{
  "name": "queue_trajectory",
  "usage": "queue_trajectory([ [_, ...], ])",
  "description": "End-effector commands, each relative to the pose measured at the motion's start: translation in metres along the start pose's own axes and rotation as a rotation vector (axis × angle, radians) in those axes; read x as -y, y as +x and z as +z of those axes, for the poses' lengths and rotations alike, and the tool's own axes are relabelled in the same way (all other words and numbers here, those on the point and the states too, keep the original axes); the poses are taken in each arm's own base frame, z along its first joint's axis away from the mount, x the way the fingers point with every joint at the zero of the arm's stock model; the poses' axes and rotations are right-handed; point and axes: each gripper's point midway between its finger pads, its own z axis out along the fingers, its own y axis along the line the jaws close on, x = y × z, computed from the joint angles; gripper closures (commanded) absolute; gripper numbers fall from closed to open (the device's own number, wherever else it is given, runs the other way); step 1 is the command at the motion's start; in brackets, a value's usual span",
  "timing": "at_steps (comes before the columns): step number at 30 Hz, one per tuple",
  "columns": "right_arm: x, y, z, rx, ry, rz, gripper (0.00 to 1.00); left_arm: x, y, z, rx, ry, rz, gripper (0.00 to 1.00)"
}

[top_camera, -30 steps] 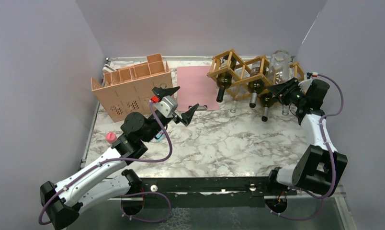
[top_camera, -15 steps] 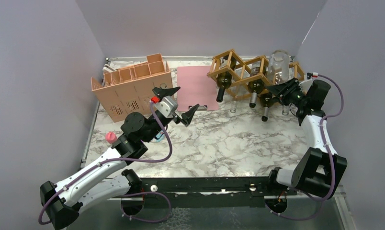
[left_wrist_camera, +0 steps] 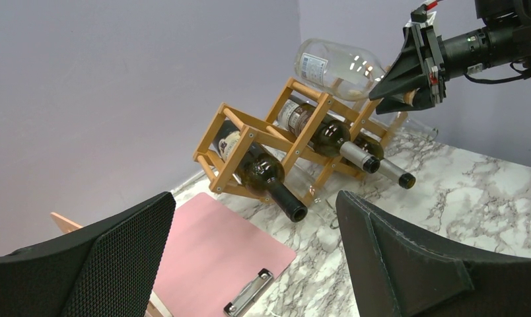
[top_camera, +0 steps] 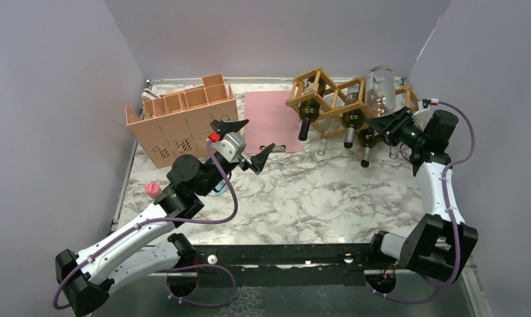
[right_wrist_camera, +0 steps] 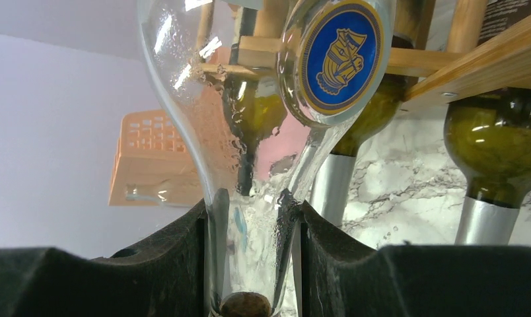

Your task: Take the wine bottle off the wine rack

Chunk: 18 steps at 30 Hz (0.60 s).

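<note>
The wine rack (top_camera: 329, 89) of golden wooden sticks stands at the back right, seen also in the left wrist view (left_wrist_camera: 269, 135). Dark bottles (top_camera: 351, 122) lie in its cells, necks toward me. A clear glass wine bottle (top_camera: 380, 89) is tilted up above the rack's right end (left_wrist_camera: 335, 66). My right gripper (top_camera: 389, 125) is shut on its neck (right_wrist_camera: 253, 251), with a cork showing at the mouth. My left gripper (top_camera: 246, 140) hangs open over the middle of the table, nothing between its fingers (left_wrist_camera: 117, 257).
A salmon perforated compartment box (top_camera: 183, 119) stands at the back left. A pink clipboard (top_camera: 271, 119) lies between it and the rack. A small pink-capped item (top_camera: 153, 189) sits by the left arm. Purple walls close in on three sides. The held clear bottle has a blue round label (right_wrist_camera: 341, 53).
The clear bottle's body has risen slightly further above the rack's right end, and the right wrist has shifted slightly right. The left arm has not moved.
</note>
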Motion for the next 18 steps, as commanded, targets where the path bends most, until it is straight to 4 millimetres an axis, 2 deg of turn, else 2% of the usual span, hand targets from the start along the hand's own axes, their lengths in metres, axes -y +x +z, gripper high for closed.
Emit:
queue_trajectory([
  [1,-0.088,-0.028,-0.025,0.071,-0.225,-0.308,0.74,0.002,-0.004,0.001,0.022,0.007,-0.011,0.01],
  [10,-0.118,-0.014,-0.043,-0.041,-0.287,-0.292,0.74,0.004,-0.004,0.002,0.024,0.018,-0.020,0.01],
  [18,-0.134,0.016,-0.044,-0.143,-0.313,-0.291,0.74,0.006,-0.002,0.003,0.017,0.024,-0.024,0.01],
])
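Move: Above the right part of the wine rack, the right hand already grips the clear wine bottle by its neck; the bottle's middle lies about 11 cm ahead and 4 cm left, 2 cm higher. The silver-necked bottle sits roughly 6 cm ahead, 9 cm left and 9 cm below, the lower dark bottle some 2 cm ahead, 1 cm left and 15 cm below. From the left hand the clear bottle is about 22 cm ahead, 38 cm right, 10 cm lower. Lifting the clear bottle by its neck, the right hand rises about 5 cm while it also slides left and draws back roughly 3 cm each way, speeding up as it goes. The hand turns about 10 degrees counter-clockwise, swinging the bottle's body left above the silver-necked bottle, and the fingers keep their hold. ##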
